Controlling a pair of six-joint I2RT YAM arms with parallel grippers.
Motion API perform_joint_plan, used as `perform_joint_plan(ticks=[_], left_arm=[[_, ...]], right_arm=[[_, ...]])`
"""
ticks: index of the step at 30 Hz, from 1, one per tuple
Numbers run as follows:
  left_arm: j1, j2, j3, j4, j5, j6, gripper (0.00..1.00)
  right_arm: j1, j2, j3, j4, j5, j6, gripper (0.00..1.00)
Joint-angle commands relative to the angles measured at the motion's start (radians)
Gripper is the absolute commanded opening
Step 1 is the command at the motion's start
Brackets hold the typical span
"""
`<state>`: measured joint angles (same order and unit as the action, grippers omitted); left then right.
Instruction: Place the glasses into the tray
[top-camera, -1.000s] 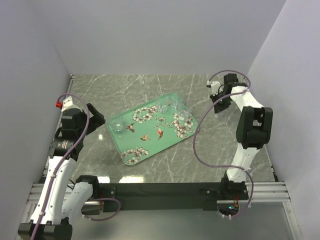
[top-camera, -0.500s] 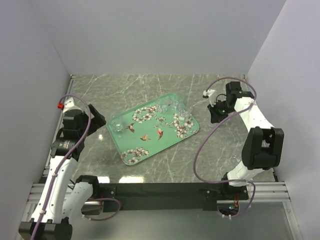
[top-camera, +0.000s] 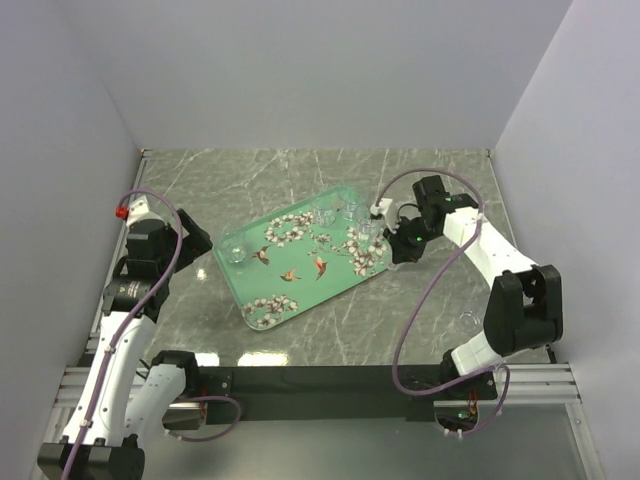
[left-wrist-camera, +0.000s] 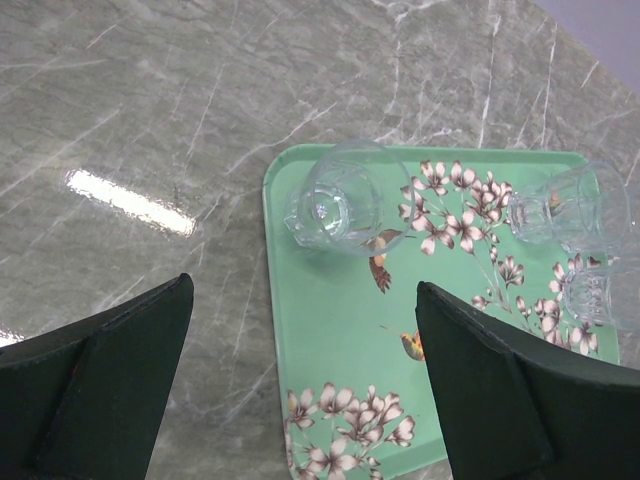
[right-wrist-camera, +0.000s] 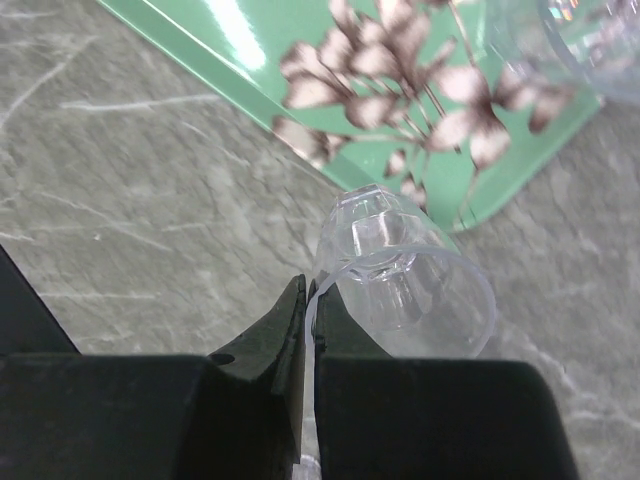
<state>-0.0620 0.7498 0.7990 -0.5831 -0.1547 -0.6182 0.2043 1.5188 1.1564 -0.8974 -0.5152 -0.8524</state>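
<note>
The mint-green blossom tray (top-camera: 245, 281) lies slanted in the middle of the table. Clear glasses stand on it: one near its left end (top-camera: 236, 251) and others along its far right side (top-camera: 352, 213). My right gripper (top-camera: 397, 243) hangs over the tray's right corner. In the right wrist view it (right-wrist-camera: 311, 300) is shut on the rim of a clear glass (right-wrist-camera: 405, 280), held above the table just off the tray's edge (right-wrist-camera: 250, 40). My left gripper (left-wrist-camera: 303, 290) is open and empty above the tray's left end (left-wrist-camera: 330, 320), near a glass (left-wrist-camera: 335, 200).
Grey walls close in the marble table on the left, back and right. A black rail runs along the near edge by the arm bases. A faint clear shape (top-camera: 467, 320) lies on the table by the right arm's lower link; I cannot tell what it is.
My right arm has swung left from the far right of the table to the tray's right corner. The left arm has barely moved.
</note>
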Motion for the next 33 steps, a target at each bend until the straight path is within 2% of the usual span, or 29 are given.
perform_joint_plan(ticks=[1,9,16,26,33], left_arm=[[0.005,-0.017,-0.007,0.034,0.003,-0.009,1.00],[0.004,-0.026,-0.014,0.031,0.003,-0.009,0.99],[0.005,-0.043,-0.020,0.019,0.000,-0.014,1.00],[0.005,-0.063,-0.024,0.005,-0.009,-0.025,1.00],[0.005,-0.060,-0.026,0.006,-0.014,-0.025,0.99]], right_arm=[[0.059,-0.028,-0.006,0.052,-0.016,0.032,0.00],[0.228,0.021,0.049,0.103,0.033,0.050,0.00],[0.352,0.219,0.241,0.101,0.141,0.111,0.00],[0.376,0.461,0.550,0.032,0.210,0.182,0.00],[0.376,0.552,0.647,0.008,0.251,0.196,0.02]])
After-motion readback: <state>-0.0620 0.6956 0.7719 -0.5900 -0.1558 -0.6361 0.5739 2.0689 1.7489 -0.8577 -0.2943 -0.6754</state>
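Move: The right hand already holds a glass by its rim near the tray's right-hand corner. The open patch of tray it goes to lies about 10 cm ahead, 16 cm left and 12 cm below. The nearest standing glass is some 11 cm ahead and 5 cm left; the two far glasses stand about 16 ahead, one 9 and one 15 left, all roughly 9 cm below. From the left hand that patch is about 7 cm ahead, 31 cm right and 22 cm below. Swinging left first, with a slight drift back, the right hand carries the pinched glass past the near side of the standing glasses, then curves forward and eases down over the open patch of tray, some 15 cm left and 9 cm forward in all and 2–3 cm lower. The fingers keep their hold on the rim; the wrist turns counter-clockwise about 15 degrees, then partly back. ##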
